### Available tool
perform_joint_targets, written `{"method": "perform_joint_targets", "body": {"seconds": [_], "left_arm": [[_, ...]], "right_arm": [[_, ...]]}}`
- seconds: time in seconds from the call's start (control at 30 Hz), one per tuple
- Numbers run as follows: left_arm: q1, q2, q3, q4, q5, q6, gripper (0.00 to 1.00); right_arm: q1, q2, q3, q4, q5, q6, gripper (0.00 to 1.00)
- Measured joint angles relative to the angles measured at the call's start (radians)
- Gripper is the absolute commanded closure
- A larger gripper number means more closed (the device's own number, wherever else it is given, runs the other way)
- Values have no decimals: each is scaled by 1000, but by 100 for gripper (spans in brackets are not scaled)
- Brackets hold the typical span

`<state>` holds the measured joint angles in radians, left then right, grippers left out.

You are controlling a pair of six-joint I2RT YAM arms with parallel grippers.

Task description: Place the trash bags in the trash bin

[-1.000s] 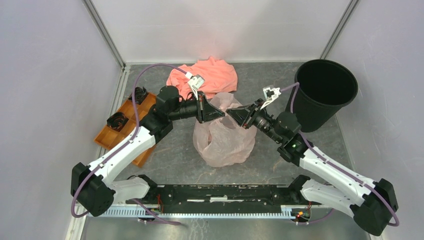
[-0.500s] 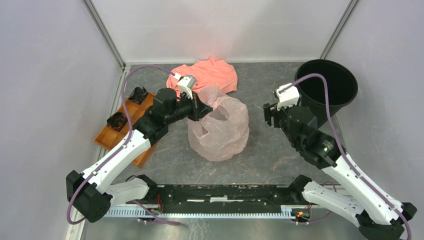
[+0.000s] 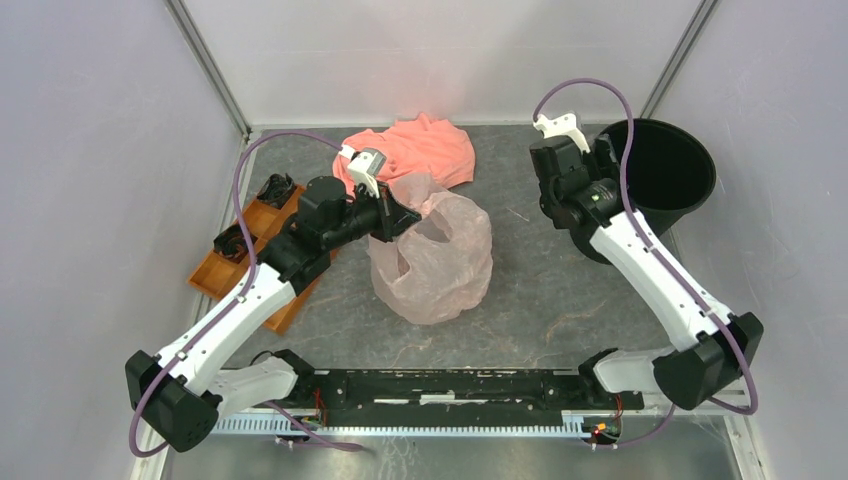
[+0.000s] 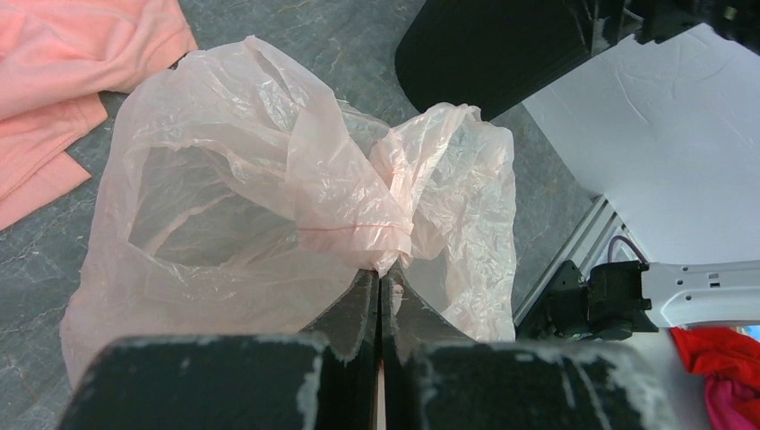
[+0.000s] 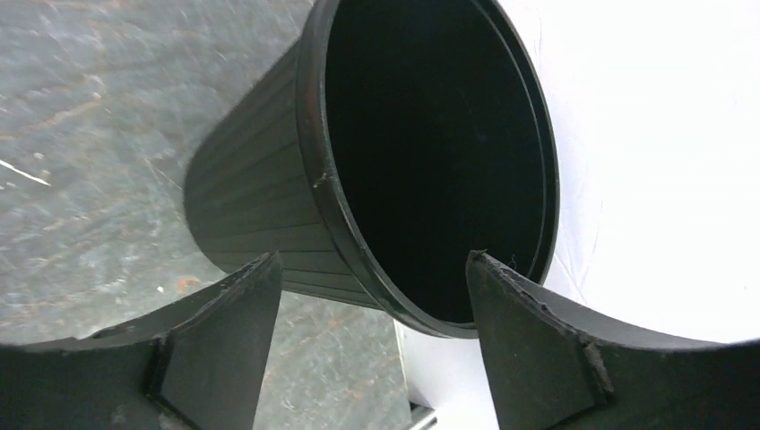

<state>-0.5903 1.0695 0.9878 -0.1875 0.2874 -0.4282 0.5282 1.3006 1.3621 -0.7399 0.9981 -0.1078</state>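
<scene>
The pale pink translucent trash bag [image 3: 435,258] lies puffed up in the middle of the table. My left gripper [image 3: 398,218] is shut on a bunched fold at the bag's upper left edge; in the left wrist view the film [image 4: 296,206] gathers right at the closed fingertips [image 4: 367,291]. The black trash bin [image 3: 665,175] stands at the back right. My right gripper [image 3: 600,160] is open and empty beside the bin's left rim. In the right wrist view the bin [image 5: 269,188] shows its dark mouth between the spread fingers [image 5: 242,296].
A salmon-orange cloth [image 3: 415,148] lies at the back, just behind the bag. An orange compartment tray [image 3: 230,270] with small black items sits at the left under the left arm. Grey walls close in on both sides and the back.
My right gripper let go of the bag and swung back right to the bin's rim. My left gripper kept its hold and drew the bag slightly left.
</scene>
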Motion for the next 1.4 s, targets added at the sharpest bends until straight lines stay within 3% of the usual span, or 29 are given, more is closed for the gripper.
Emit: {"method": "perform_joint_targets", "body": {"seconds": [0.3,0.6,0.9,1.0,1.13,1.3,1.4], "left_arm": [[0,-2,0,-3,1,0,98],[0,-19,0,-3,0,0,98],[0,-18,0,-4,0,0,98],[0,-18,0,-4,3,0,98],[6,-18,0,-4,6,0,98],[25,-18,0,-5,2,0,98],[42,-19,0,-6,-5,0,98]], "right_arm": [[-39,13,-47,-31,-55,-2,40],[-39,-31,-137,45,-42,-52,41],[-39,35,-137,73,34,-70,39],[-40,51,-137,88,51,-81,46],[-40,74,-122,104,78,-107,65],[-42,75,-134,170,103,-135,64],[-42,75,-142,187,106,-153,74]]}}
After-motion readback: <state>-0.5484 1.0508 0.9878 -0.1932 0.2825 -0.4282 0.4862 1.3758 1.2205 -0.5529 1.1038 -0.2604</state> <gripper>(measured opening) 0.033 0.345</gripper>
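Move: The trash bin's rim on its left, near side is about 2 cm ahead of my right hand, 2 cm to its right and some 4 cm below. The bin's middle lies about 4 cm ahead, 10 cm right and 16 cm down. The trash bag is roughly 31 cm to my right hand's left and 12 cm back. From my left hand, which holds the bag's gathered top, the bin's middle is about 44 cm right and 10 cm ahead. With my right hand I sink about 4 cm onto the bin's left rim, fingers pointing forward and right, then ease some 2 cm forward and a little right. I roll its left side down about 10 degrees and narrow the wide-open fingers in two steps to about a third, one outside the wall and one inside. My left hand keeps its pinch on the bag, drifting about 1.5 cm left at the end. ##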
